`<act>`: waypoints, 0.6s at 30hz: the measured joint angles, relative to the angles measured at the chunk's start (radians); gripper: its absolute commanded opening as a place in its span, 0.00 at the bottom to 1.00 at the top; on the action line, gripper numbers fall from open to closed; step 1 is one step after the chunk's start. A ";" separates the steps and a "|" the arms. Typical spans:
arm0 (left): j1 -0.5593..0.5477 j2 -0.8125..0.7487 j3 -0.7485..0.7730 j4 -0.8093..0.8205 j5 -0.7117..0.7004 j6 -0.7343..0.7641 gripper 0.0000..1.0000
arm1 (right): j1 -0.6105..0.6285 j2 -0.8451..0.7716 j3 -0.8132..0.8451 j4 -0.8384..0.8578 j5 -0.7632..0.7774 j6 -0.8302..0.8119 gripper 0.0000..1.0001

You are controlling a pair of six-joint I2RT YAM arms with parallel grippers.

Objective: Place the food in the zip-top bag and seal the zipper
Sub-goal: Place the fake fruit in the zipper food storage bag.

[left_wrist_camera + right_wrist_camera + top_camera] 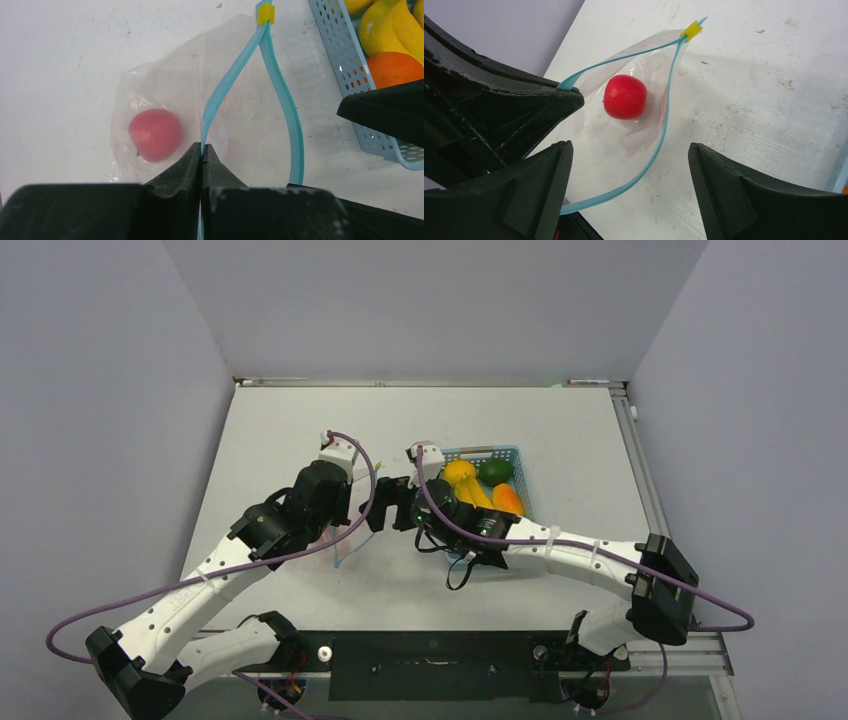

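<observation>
The clear zip-top bag [624,145] lies on the table with its mouth held open. A red apple [625,96] rests inside the bag and also shows in the left wrist view as the apple [155,135]. My left gripper [202,148] is shut on one teal zipper [220,90] strip, lifting it. The other zipper strip [659,145] curves along the table, and a yellow slider [692,30] sits at the far end. My right gripper [631,170] hovers over the bag mouth, open and holding nothing. An orange [395,67], yellow fruits [385,25] and a green lime [495,470] stay in the basket.
The light-blue lattice basket [520,455] stands just right of the right gripper [387,505], close to the bag. Grey walls close in the table on three sides. Purple cables loop from both arms.
</observation>
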State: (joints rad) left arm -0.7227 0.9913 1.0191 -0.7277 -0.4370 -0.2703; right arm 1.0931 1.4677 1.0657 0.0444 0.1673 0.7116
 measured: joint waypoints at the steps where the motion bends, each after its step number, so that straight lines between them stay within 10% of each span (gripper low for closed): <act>1: 0.000 0.000 0.000 0.000 0.000 0.000 0.00 | 0.000 -0.012 -0.001 -0.008 0.008 -0.004 0.87; 18: 0.000 0.000 0.000 0.000 0.002 -0.004 0.00 | -0.079 -0.263 -0.049 -0.289 0.216 -0.104 0.86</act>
State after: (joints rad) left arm -0.7227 0.9913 1.0187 -0.7277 -0.4351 -0.2745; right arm 1.0142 1.2049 1.0168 -0.2443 0.3832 0.6075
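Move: The fruit basket's middle lies about 20 cm to the right hand's right, 4 cm ahead and 16 cm below. In it, the orange is some 16 cm right, level fore and aft; the bananas about 19 cm right and 7 cm ahead; the lemon 15 cm right and 11 cm ahead, all roughly 15 cm down. The red apple is about 12 cm left, 1 cm back and 17 cm below. From the left hand, the basket is some 27 cm right and 8 cm ahead. Rightward and gathering speed, the empty right hand leaves the bag's mouth and swings about 11 cm towards the fruit basket, rising a couple of centimetres at first and easing forward late. Its wrist turns some 15 degrees clockwise with a slight roll, fingers staying wide open. The left hand stays in place, still pinching the bag's zipper edge shut in its fingers. ##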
